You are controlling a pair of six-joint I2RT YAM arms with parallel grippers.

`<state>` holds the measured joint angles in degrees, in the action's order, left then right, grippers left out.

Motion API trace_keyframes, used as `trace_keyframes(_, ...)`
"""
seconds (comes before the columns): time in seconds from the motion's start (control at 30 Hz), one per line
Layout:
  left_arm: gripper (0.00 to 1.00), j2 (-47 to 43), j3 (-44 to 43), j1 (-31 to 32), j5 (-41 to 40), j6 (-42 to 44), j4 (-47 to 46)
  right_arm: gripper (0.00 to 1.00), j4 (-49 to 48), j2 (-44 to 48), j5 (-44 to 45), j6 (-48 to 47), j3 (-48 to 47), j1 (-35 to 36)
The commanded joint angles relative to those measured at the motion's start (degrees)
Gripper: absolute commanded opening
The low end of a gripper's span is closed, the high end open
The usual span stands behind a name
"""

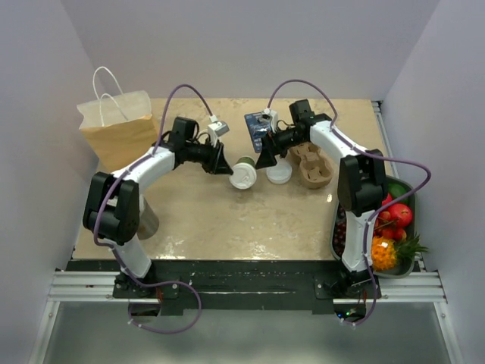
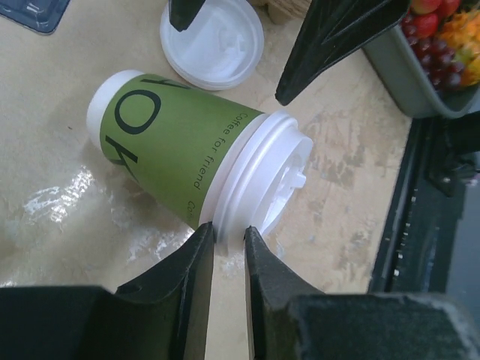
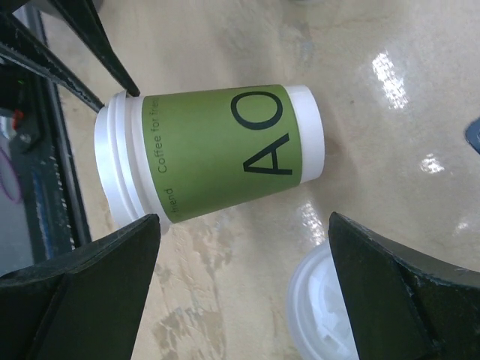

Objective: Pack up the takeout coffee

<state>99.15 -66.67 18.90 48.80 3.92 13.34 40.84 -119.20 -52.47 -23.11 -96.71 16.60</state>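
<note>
The takeout coffee [image 1: 244, 171] stands tilted mid-table, with an olive-green body and its white lid on. In the left wrist view [image 2: 180, 146] the lid [image 2: 262, 176] points toward my fingers. My left gripper [image 1: 224, 167] [image 2: 229, 231] is nearly closed, and its two tips pinch the edge of the lid's rim. My right gripper [image 1: 265, 161] [image 3: 244, 217] is wide open and empty just right of the cup. In the right wrist view the cup [image 3: 214, 154] lies beyond its fingertips, not between them.
A loose white lid [image 1: 278, 174] [image 2: 214, 41] [image 3: 322, 315] lies right of the cup. A brown pulp cup carrier [image 1: 311, 167] sits right of it. A brown paper bag [image 1: 117, 129] stands far left. A fruit tray [image 1: 409, 193] is at the right edge. A dark blue item [image 1: 258, 125] lies at the back.
</note>
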Motion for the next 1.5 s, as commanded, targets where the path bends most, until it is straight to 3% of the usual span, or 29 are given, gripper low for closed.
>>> trace_keyframes(0.0,0.22,1.56,-9.15,-2.28,9.56,0.11,19.41,0.97,-2.16,2.92,-5.1,6.14,-3.05,0.01)
trace_keyframes(0.07,0.22,3.05,-11.1,-2.98,11.49,1.7,26.6,0.97,-3.65,2.92,-5.36,7.9,-2.44,0.1)
trace_keyframes(0.43,0.29,2.97,-11.37,-6.85,11.67,-1.11,39.99,0.97,-6.91,4.93,-6.24,13.62,1.6,0.36)
trace_keyframes(0.87,0.32,7.45,-12.07,-7.82,10.62,-7.26,39.39,0.97,-9.37,8.98,-3.96,16.08,8.46,3.43)
trace_keyframes(1.23,0.54,9.3,-14.62,-7.91,12.99,-9.81,34.21,0.97,-8.85,9.33,-0.35,17.75,10.31,6.43)
trace_keyframes(1.37,0.62,8.95,-15.94,-8.0,15.71,-6.13,34.55,0.97,-7.62,9.6,-1.67,16.79,10.57,6.43)
trace_keyframes(1.4,0.7,8.43,-15.68,-7.91,15.37,-5.16,34.64,0.97,-6.83,9.86,-1.67,16.52,10.75,6.43)
trace_keyframes(1.47,0.71,7.81,-14.98,-7.91,14.32,-2.19,34.38,0.98,-6.48,9.95,-1.76,15.48,11.1,6.34)
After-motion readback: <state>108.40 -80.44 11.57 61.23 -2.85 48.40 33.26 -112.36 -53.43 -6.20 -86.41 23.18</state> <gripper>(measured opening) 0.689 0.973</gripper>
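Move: My left fingers are on the lid rim of the takeout coffee, which leans steeply with its lid towards me. The cup's middle is about 5 cm right of that hand, 3 cm ahead and 3 cm below it. The second cup stands roughly 10 cm ahead and 7 cm left of my left hand. From my open right hand the coffee lies some 7 cm left and 5 cm back, and the loose white lid about 5 cm right, near level and 8 cm down. Still pinching the lid rim, I lift my left hand a little, draw it back about 6 cm and left, and tip it down some 40 degrees to swing the coffee upright. I then sink it, spread its fingers off the rim and ease it forward and up. My right hand, wide open, rises slightly, then follows about 6 cm back and 4 cm left beside the cup. ##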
